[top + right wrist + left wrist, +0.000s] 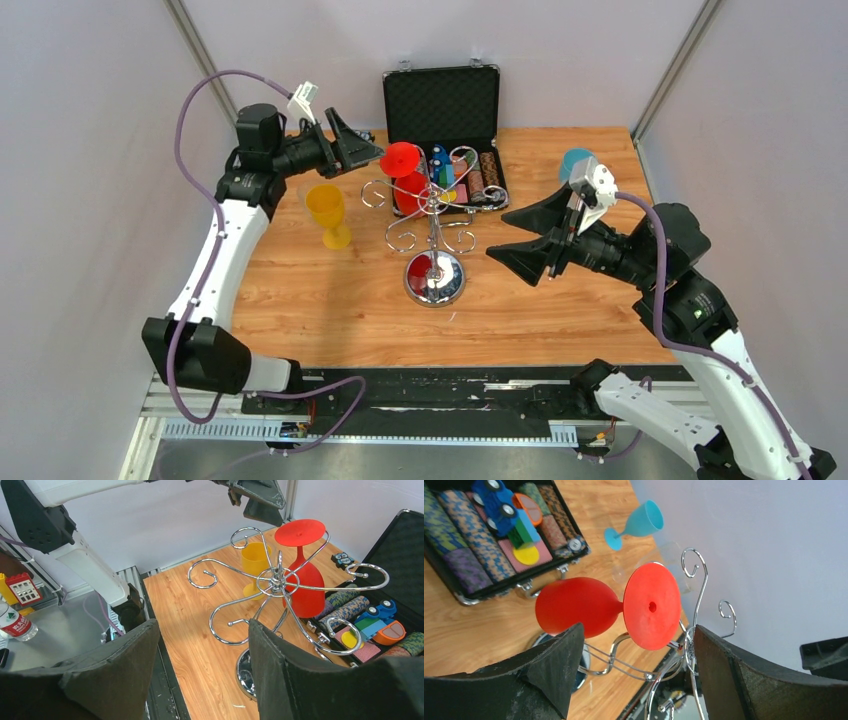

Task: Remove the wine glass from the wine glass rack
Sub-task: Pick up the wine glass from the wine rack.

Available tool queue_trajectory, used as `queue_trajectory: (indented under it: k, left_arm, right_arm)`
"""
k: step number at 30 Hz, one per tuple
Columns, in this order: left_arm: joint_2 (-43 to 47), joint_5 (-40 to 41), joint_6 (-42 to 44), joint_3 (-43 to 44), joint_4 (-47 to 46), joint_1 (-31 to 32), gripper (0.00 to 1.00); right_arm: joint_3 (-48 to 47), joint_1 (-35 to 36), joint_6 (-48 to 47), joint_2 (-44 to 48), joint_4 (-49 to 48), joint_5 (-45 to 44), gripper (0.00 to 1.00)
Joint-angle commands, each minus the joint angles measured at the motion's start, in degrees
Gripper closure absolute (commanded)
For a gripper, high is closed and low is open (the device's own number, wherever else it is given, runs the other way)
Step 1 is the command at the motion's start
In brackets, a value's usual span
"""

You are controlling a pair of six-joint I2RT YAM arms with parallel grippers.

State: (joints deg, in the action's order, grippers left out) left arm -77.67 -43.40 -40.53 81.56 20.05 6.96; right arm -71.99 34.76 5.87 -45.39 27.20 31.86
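A red wine glass hangs upside down from the chrome wine glass rack, its flat foot on top. My left gripper is open at the left of that foot. In the left wrist view the red wine glass and its foot lie just ahead of the open left gripper, with rack wires beside the right finger. My right gripper is open to the right of the rack, empty. The right wrist view shows the rack, the red glass and the open right gripper.
A yellow wine glass stands upright left of the rack. A teal wine glass stands at the back right, behind my right wrist. An open black chip case with chips and toys sits close behind the rack.
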Motion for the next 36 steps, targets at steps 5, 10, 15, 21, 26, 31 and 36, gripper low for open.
queue_trajectory:
  k: [5, 10, 15, 21, 26, 31, 36]
  left_arm:
    - [-3.7, -9.9, -10.7, -4.7, -13.2, -0.5, 0.16]
    - [-4.5, -12.2, -13.1, -6.3, -17.7, -0.4, 0.20]
    - [-4.7, -13.6, -14.5, -6.8, -19.3, -0.5, 0.26]
    - [-5.1, -14.7, -16.2, -7.1, -22.1, -0.4, 0.43]
    - [-5.3, -15.3, -17.3, -7.2, -23.5, -0.5, 0.53]
    - [-5.2, -15.8, -18.0, -7.3, -24.4, -0.4, 0.60]
    - [-5.1, -15.8, -18.4, -7.2, -24.8, -0.4, 0.65]
  right_arm:
    - [0.6, 0.3, -1.6, 0.4, -0.7, -0.8, 0.36]
    - [0.6, 0.3, -1.7, 0.7, -0.6, -0.8, 0.36]
    - [0.8, 0.3, -1.7, 0.6, -0.6, -0.6, 0.37]
    - [0.9, 0.3, -1.7, 0.6, -0.6, -0.6, 0.37]
    - [0.9, 0.3, -1.9, 0.8, -0.6, -0.6, 0.38]
    - [1.0, 0.3, -1.9, 0.6, -0.6, -0.6, 0.38]
    - [0.9, 0.3, -1.9, 0.7, -0.7, -0.5, 0.38]
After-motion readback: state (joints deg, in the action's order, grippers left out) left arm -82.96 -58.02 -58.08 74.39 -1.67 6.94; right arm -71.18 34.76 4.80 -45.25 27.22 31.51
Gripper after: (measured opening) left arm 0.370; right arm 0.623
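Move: The red wine glass hangs foot-up on the rack with its middle about 6 cm to my left hand's right, level with it fore and aft, and some 9 cm below; its foot is only a couple of cm lower than my fingers. The rack's hub is about 12 cm to the right and 9 cm back, the yellow wine glass 9 cm left on the table, the poker case 12 cm ahead and 15 cm right. From my right hand, the red glass is some 18 cm ahead and 17 cm left. I dip my left hand about 3 cm while sliding 2 cm right to the red foot, one finger going below its near rim and one above. Then I rise about 2.5 cm, the lower finger bearing up under the rim, and close from nearly wide to just over a third open, turning clockwise and rolling my left side down, some 10 to 15 degrees each. ##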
